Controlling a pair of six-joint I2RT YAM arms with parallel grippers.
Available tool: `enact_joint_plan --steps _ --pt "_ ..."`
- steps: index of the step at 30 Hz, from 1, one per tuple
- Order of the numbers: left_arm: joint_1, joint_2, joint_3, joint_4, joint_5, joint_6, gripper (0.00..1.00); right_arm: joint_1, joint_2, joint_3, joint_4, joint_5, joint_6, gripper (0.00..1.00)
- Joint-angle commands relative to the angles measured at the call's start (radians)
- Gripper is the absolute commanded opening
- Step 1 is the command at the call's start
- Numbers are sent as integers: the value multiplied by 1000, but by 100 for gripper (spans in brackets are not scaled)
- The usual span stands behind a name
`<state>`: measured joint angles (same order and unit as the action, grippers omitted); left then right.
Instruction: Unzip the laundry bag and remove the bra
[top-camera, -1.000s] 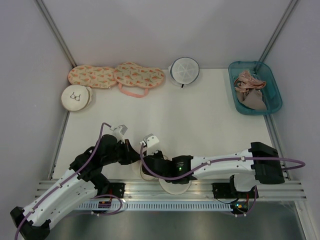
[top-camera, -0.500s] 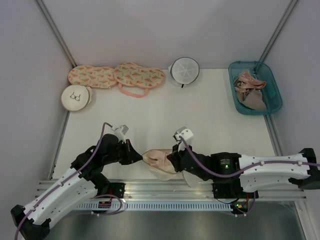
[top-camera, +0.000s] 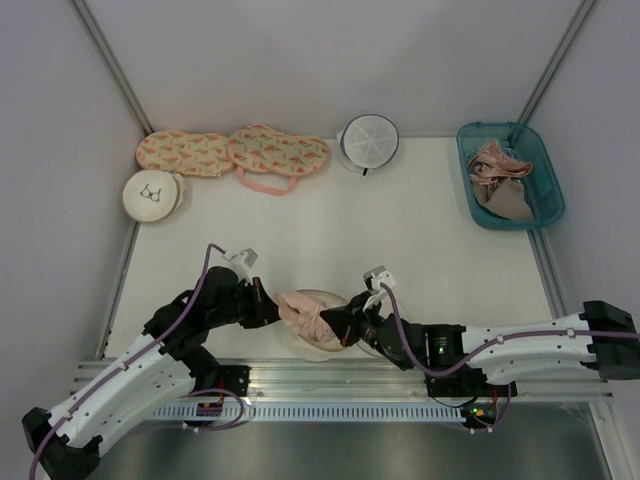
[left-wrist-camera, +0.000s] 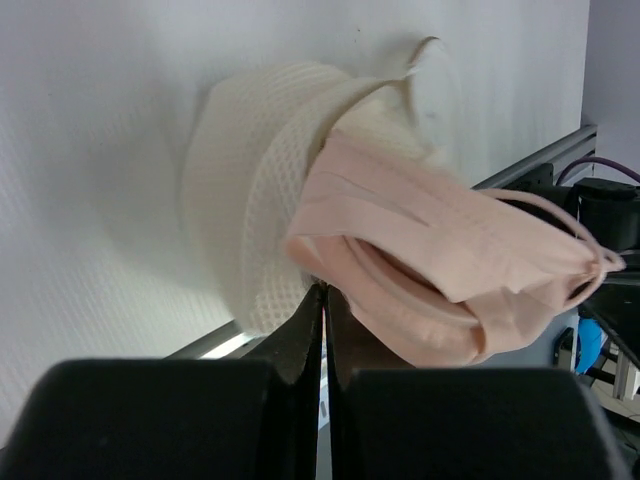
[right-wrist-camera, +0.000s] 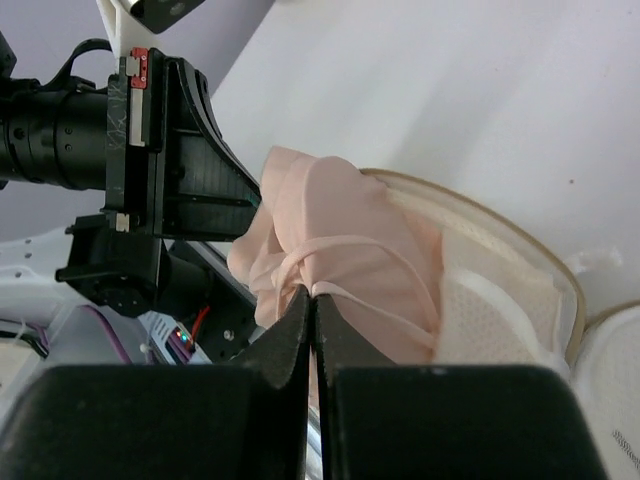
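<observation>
The laundry bag (top-camera: 312, 349) lies open at the table's near edge, cream outside with white mesh lining (left-wrist-camera: 240, 200). The pale pink bra (top-camera: 300, 308) bulges out of its mouth, bunched, with thin straps showing (right-wrist-camera: 340, 230). My left gripper (top-camera: 272, 308) is on the bag's left side, its jaws shut on the mesh rim (left-wrist-camera: 324, 288) right where the bra meets it. From the right, my right gripper (top-camera: 336, 322) is shut on a pink strap of the bra (right-wrist-camera: 312, 292). The bag's rim (right-wrist-camera: 500, 290) curves behind the bra.
A second round cream bag with a black bra drawing (top-camera: 152, 195) sits at the back left beside two peach patterned pouches (top-camera: 232, 153). A white mesh round bag (top-camera: 368, 140) stands at the back. A teal bin (top-camera: 548, 205) at the back right holds tan garments.
The right arm moved a little to the right and its gripper rose slightly, still over the bag. The pink bra now shows bunched at the bag's mouth. The left gripper stayed put.
</observation>
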<state>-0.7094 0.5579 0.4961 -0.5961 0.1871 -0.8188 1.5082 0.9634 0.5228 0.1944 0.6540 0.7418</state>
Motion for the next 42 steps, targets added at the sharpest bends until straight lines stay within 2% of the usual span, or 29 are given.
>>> enact_joint_plan --steps 1,2,8,12,16,22,25,26,27,28,31,32,34,37,39,40,42 --pt "-5 -9 13 25 20 -31 2 1 70 -53 385 39 37 0" --pt "-5 -10 12 25 20 -31 2 3 90 -61 481 44 31 0" --pt "-5 -35 6 24 26 -37 2 3 182 -92 787 87 -53 1" --pt "-5 -44 4 21 28 -40 2 3 193 -63 856 125 -143 0" --pt "-5 -52 4 16 26 -40 2 1 150 5 809 176 -240 0" --pt "-5 -53 7 13 28 -40 2 -5 41 126 535 383 -393 0" --pt "-5 -52 9 15 26 -39 2 -54 -5 204 414 458 -478 1" --pt "-5 -46 12 15 28 -39 2 -130 -23 273 333 498 -552 1" --pt "-5 -46 12 15 28 -37 2 -131 -23 302 332 498 -562 1" --pt "-5 -44 13 15 29 -37 2 -155 -25 333 248 510 -571 0" --pt "-5 -36 19 15 29 -36 2 -317 -2 460 30 513 -521 0" --pt "-5 -33 22 13 31 -36 2 -420 21 494 -30 480 -495 1" --pt "-4 -26 27 15 32 -33 2 -526 50 569 -161 440 -429 1" --pt "-5 -26 36 15 38 -26 2 -768 144 646 -272 339 -395 1" --pt "-5 -27 41 13 41 -23 2 -868 194 707 -328 210 -360 1" --pt "-5 -32 45 13 44 -23 2 -975 245 729 -367 166 -332 1" --pt "-5 -33 47 9 45 -22 2 -1072 297 781 -389 71 -325 0"
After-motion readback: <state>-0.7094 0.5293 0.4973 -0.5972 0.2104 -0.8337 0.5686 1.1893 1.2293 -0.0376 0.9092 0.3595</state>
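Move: The right hand, already pinching the bra above the opened laundry bag, has the teal basket about 36 cm ahead, 45 cm to its right and 12 cm below. The bag's middle lies some 13 cm under it, 1 cm back and 2 cm right; the round mesh-topped bag is about 43 cm ahead, 10 cm right and 12 cm below. From the left hand the basket lies roughly 35 cm ahead, 59 cm right and 6 cm below. Right hand lifts the pinched bra about 20 cm, then carries it forward-right some 30 cm towards the basket. ##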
